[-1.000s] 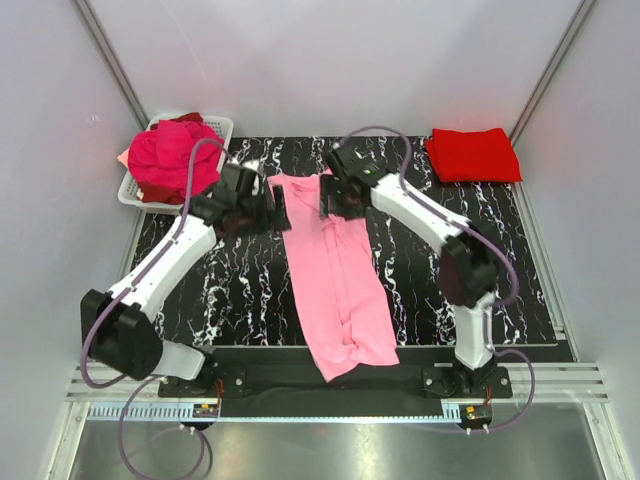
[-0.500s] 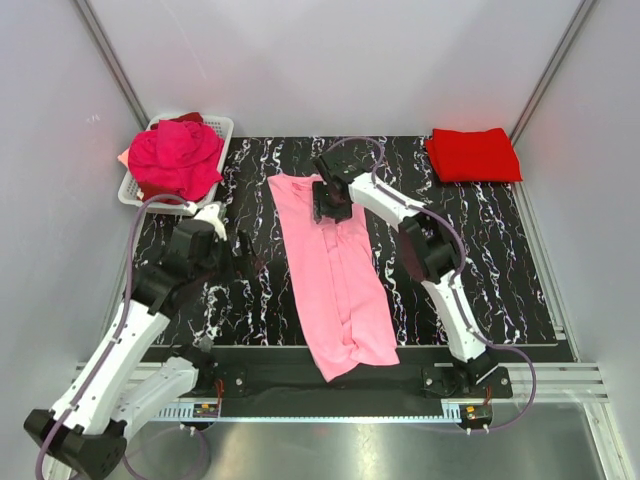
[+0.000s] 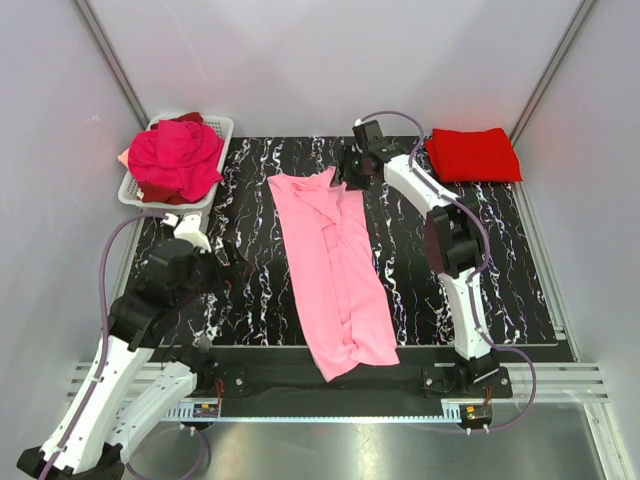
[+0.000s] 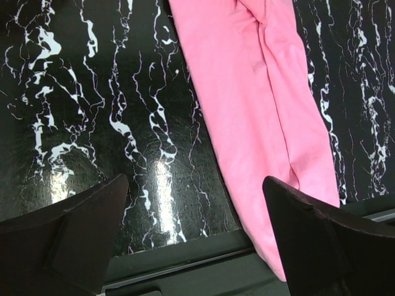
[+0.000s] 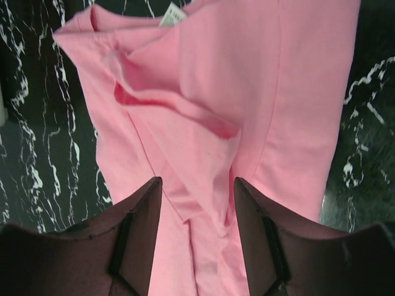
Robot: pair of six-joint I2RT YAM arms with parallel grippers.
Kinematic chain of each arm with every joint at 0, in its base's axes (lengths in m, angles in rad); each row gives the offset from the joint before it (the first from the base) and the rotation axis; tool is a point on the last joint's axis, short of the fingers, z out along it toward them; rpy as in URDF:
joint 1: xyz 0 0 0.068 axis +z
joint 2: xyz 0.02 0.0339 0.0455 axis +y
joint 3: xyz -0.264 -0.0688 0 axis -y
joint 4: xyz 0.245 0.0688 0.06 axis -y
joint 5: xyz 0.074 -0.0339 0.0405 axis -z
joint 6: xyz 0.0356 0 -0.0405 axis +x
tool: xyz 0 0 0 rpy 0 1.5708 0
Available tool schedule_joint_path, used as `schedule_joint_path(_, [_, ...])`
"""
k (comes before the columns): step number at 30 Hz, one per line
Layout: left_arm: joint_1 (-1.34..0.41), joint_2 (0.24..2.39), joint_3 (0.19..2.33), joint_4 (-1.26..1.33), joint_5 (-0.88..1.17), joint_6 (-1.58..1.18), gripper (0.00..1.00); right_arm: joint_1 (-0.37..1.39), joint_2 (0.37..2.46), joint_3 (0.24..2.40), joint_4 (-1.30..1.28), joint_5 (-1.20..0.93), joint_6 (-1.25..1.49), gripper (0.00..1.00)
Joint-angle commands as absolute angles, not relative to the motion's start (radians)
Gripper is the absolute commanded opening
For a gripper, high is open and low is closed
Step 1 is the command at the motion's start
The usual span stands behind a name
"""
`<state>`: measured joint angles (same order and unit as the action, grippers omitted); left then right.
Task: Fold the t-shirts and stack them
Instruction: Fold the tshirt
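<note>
A light pink t-shirt (image 3: pixel 335 270) lies as a long narrow strip down the middle of the table, its white neck label (image 5: pixel 172 15) at the far end. My right gripper (image 3: pixel 352 168) hovers at the shirt's far right corner. In the right wrist view it (image 5: pixel 196 185) stands open over a raised fold of pink cloth (image 5: pixel 185 111), pinching nothing. Pulled back over the bare table to the left of the shirt, my left gripper (image 3: pixel 226 268) is wide open and empty (image 4: pixel 194 182). A folded bright red t-shirt (image 3: pixel 473 154) lies at the far right. Magenta t-shirts (image 3: pixel 175 158) fill the basket.
The white mesh basket (image 3: pixel 222 128) stands at the far left corner, on the black marbled table top (image 3: pixel 430 290). The table's black front rail (image 4: pixel 185 259) runs along its near edge. Grey walls close in the left, back and right sides.
The left arm drew back from the shirt's far left edge toward the near left. The right gripper moved from over the shirt's upper part to its far right corner, jaws narrowing.
</note>
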<state>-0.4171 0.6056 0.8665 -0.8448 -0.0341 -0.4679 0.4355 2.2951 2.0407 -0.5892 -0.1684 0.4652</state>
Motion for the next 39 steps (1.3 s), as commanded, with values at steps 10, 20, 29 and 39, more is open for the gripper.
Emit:
schedule_joint_path(10, [-0.417, 0.620, 0.851, -0.790, -0.058, -0.453, 0.95, 0.426, 2.494, 2.313, -0.650, -0.218, 0.483, 0.56])
schedule_joint_path(20, [-0.416, 0.627, 0.850, -0.788, -0.058, -0.454, 0.95, 0.410, 2.465, 2.200, -0.606, -0.222, 0.483, 0.56])
schedule_joint_path(29, [-0.417, 0.629, 0.848, -0.787, -0.060, -0.457, 0.94, 0.411, 2.464, 2.194, -0.600, -0.248, 0.491, 0.47])
schedule_joint_path(39, [-0.417, 0.632, 0.848, -0.787, -0.066, -0.460, 0.94, 0.431, 2.471, 2.232, -0.598, -0.350, 0.496, 0.12])
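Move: Under the right hand, some 2 cm ahead of it and about 6 cm down, is the raised fold in the t-shirt's far part. The t-shirt's far left corner lies roughly 18 cm to the hand's left and 5 cm farther out. The red folded shirt sits about 34 cm to its right and 11 cm ahead. From the left hand, that fold is some 32 cm ahead, 20 cm to the right and 17 cm lower. Sinking about 6 cm onto the t-shirt, the right hand first reaches some 3 cm forward, then eases back a little as it goes down over the raised fold, fingers still half open. Once low, the fingers close nearly shut and pinch the fold between their tips, while the wrist tips only slightly. ##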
